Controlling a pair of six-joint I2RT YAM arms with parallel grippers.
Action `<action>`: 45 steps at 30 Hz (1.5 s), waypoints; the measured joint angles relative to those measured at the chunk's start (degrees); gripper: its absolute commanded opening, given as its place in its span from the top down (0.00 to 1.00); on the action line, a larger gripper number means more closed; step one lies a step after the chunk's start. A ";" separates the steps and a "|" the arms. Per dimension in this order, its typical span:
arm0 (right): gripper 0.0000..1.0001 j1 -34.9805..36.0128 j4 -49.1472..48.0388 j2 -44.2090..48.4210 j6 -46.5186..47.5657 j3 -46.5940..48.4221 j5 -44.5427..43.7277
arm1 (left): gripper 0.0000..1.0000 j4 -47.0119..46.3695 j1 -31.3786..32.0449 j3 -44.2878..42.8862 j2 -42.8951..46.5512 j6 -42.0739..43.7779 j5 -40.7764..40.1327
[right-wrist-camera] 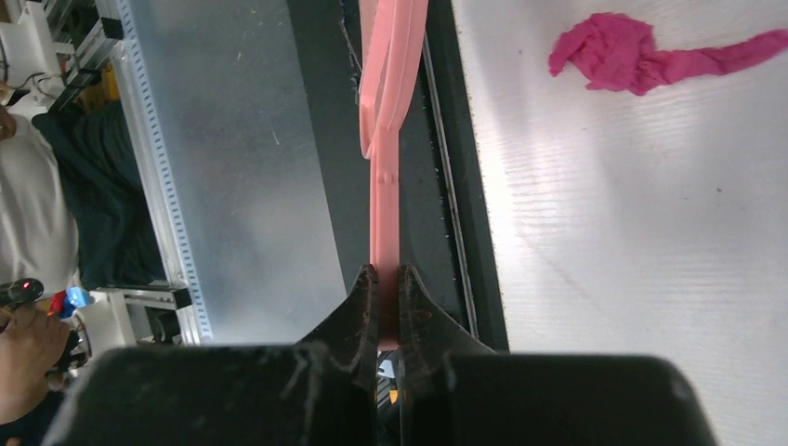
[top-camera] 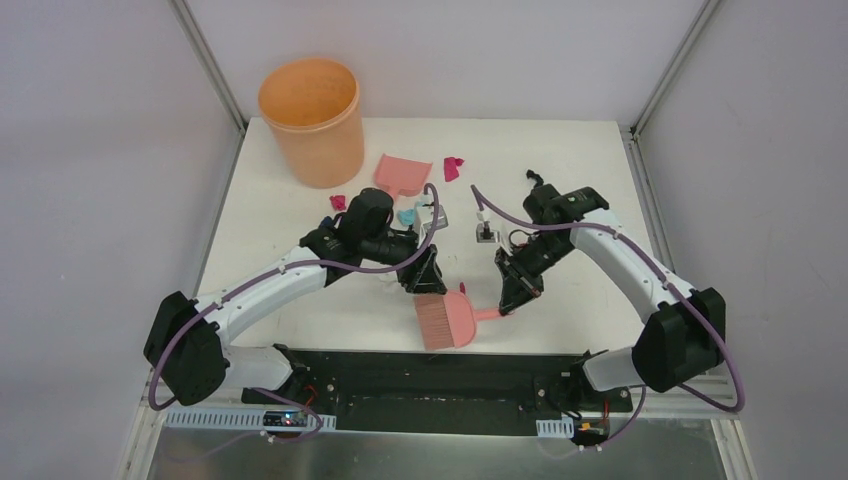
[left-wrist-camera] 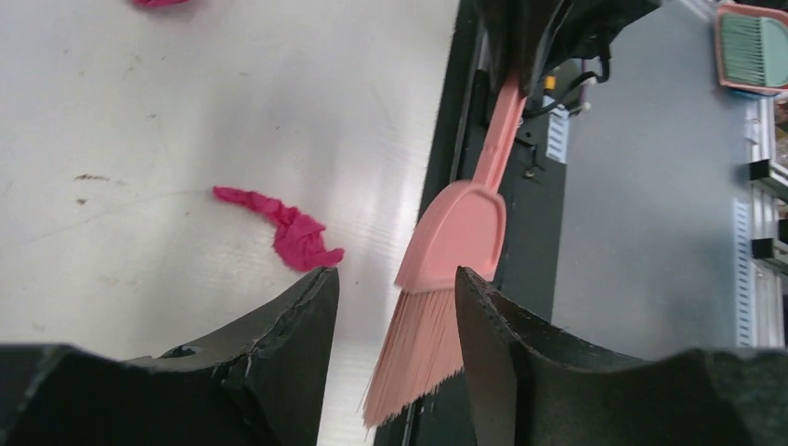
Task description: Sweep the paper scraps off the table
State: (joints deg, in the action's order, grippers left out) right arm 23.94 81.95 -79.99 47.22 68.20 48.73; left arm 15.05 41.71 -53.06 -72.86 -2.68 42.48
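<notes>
My right gripper [top-camera: 503, 305] [right-wrist-camera: 386, 279] is shut on the handle of the salmon-pink hand brush [top-camera: 447, 318] [right-wrist-camera: 384, 195], which is held up over the table's [top-camera: 560, 160] near edge with its bristles pointing left. My left gripper [top-camera: 427, 283] [left-wrist-camera: 395, 297] hangs open just above the brush head [left-wrist-camera: 460, 223], touching nothing. A magenta paper scrap [left-wrist-camera: 288, 228] [right-wrist-camera: 623, 56] lies on the table close to the brush. Other paper scraps lie farther back: a pink one [top-camera: 452, 168], another pink one [top-camera: 338, 202] and a light blue one [top-camera: 408, 215] beside the left arm.
A salmon-pink dustpan [top-camera: 403, 174] lies at the back middle, and an orange bucket [top-camera: 310, 120] stands at the back left corner. A small grey camera on my right arm hangs above mid-table. The black front edge [left-wrist-camera: 469, 111] runs below the brush.
</notes>
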 measured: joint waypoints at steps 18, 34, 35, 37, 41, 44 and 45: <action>1.00 1.77 4.42 -4.81 -0.17 6.54 5.92 | 0.62 -1.11 2.99 0.24 -0.87 -0.70 5.51; 0.36 -0.28 2.12 -4.83 -4.35 7.76 5.79 | 1.00 -4.42 2.29 1.31 -2.32 -3.26 13.46; 0.33 -2.14 0.52 -4.50 -5.90 7.74 7.15 | 1.00 -5.33 1.90 1.77 -1.88 -4.26 13.75; 0.30 -6.36 -2.75 -3.39 -8.57 7.50 9.51 | 1.00 -7.58 0.61 2.29 -1.33 -6.25 15.04; 0.30 -11.28 -7.34 -0.22 -11.34 5.53 11.80 | 1.00 -13.44 -0.92 2.45 -1.70 -11.58 18.03; 0.29 -10.97 -7.76 1.25 -11.32 3.06 12.90 | 1.00 -15.32 -0.87 2.45 -2.64 -13.94 19.56; 0.29 -10.88 -7.76 1.42 -11.26 2.27 13.20 | 1.00 -15.63 -0.81 2.45 -2.99 -14.56 20.00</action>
State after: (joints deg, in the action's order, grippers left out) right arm 13.06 74.19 -78.56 35.97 70.48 61.93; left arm -0.58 40.91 -50.61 -75.85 -17.23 62.48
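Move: In mid-air, the brush head hangs about 7 cm back, 2 cm right and 3 cm below the open left hand. From the right hand, which pinches the handle end, the head is roughly 13 cm left and 1 cm back, about level. The long pink scrap lies 2 cm ahead, 5 cm right and some 15 cm below the left hand; a white scrap lies at that height too, 8 cm ahead and 12 cm left. Drawing back about 4 cm to the brush head, the left hand closes and pinches its forward edge, where plastic meets bristles, while the right keeps the handle, easing some 2 cm left and up. Then the right opens wide, freeing the handle, and goes forward about 5 cm, rising a little; the left keeps its pinch and rises 3 cm, its fingers tilting up about 10 degrees. ##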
